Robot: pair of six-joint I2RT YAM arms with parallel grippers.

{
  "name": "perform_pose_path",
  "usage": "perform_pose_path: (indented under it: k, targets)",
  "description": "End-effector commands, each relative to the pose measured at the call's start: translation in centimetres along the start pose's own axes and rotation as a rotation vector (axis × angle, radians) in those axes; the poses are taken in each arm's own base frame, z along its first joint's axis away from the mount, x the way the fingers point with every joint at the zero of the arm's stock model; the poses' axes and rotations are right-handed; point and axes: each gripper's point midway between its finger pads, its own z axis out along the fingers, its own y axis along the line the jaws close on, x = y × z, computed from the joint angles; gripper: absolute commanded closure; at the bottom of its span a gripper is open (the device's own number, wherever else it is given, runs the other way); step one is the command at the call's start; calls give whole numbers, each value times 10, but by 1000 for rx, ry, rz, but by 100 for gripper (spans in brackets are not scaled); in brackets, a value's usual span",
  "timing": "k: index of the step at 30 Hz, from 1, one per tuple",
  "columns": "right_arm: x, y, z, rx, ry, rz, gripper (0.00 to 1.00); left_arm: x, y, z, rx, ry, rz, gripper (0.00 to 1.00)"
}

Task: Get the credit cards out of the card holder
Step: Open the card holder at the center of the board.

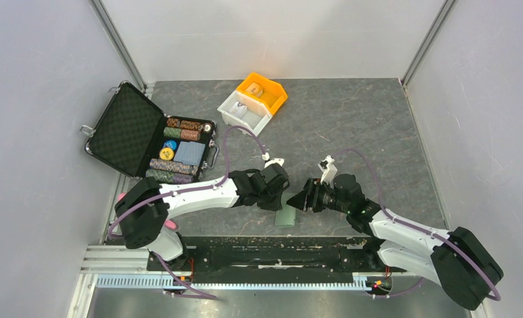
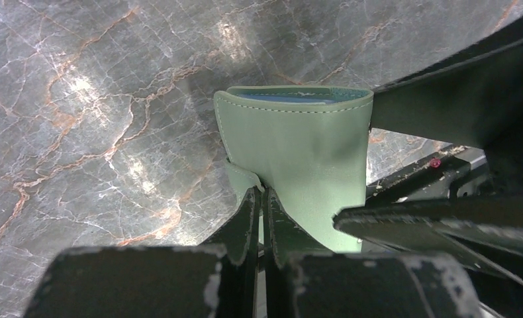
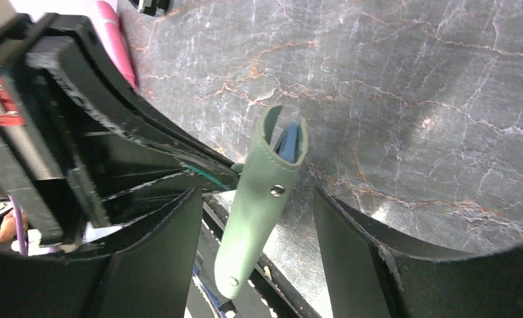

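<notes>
The pale sage-green card holder (image 1: 286,216) hangs folded above the dark stone table near its front edge. My left gripper (image 2: 262,196) is shut on the holder (image 2: 298,152), pinching its edge by the little side tab. A blue credit card (image 2: 279,97) shows as a thin edge in the holder's open far end, and the blue card (image 3: 289,142) also peeks out in the right wrist view. My right gripper (image 3: 255,195) is open, its two fingers standing on either side of the holder (image 3: 262,199) without touching it. No orange-tan card shows.
An open black case (image 1: 123,129) with stacks of poker chips (image 1: 179,149) lies at the back left. An orange bin (image 1: 264,89) and a white bin (image 1: 244,111) stand at the back centre. The black rail (image 1: 245,255) of the table's front edge runs just below the holder.
</notes>
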Motion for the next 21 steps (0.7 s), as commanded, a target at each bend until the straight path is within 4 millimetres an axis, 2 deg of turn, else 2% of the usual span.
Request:
perform_pose_path:
  k: [1,4,6,8,10,13,16,18,21]
  targets:
    - [-4,2,3,-5,-8,-14,36,-17,-20,-15,91,-63,-52,98]
    - [2,-3,5,0,10,-12,37,-17,-21,-15,94,-62,-57,98]
    - [7,-3,7,-16,31,-8,52,-17,-20,-16,96,-62,-64,98]
    - [11,-3,8,-33,43,1,73,-17,-21,-16,101,-62,-69,98]
    - [13,-7,9,-22,44,-4,87,-17,-17,-16,94,-63,-73,98]
    - [8,-21,10,41,33,-55,100,-17,3,-16,25,-58,-85,98]
    - [6,-34,11,83,43,-92,100,-15,20,-16,-3,-58,-112,98]
    - [6,-39,13,97,60,-125,99,-14,21,-16,23,-64,-127,98]
    - [0,-54,18,159,86,-176,87,-11,21,-15,51,-70,-142,98]
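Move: The card holder's middle lies about 2 cm to the right of the left hand and 1 cm lower, its closing strap already pinched between that hand's shut fingertips. From the open right hand, the holder is some 3 cm to the left, 2 cm back and 2 cm below, roughly between the fingers. The open chip case sits about 27 cm to the left and 16 cm ahead of the left hand, the white bin 10 cm left and 27 cm ahead. The card holder's body is taken by the right hand, which sinks about 3.5 cm onto it and closes its wide-open fingers, pinching both faces near the right edge. The left hand keeps its grip on the strap, lifts about 1 cm, then draws it some 3.5 cm left while sinking again, away from the body. ##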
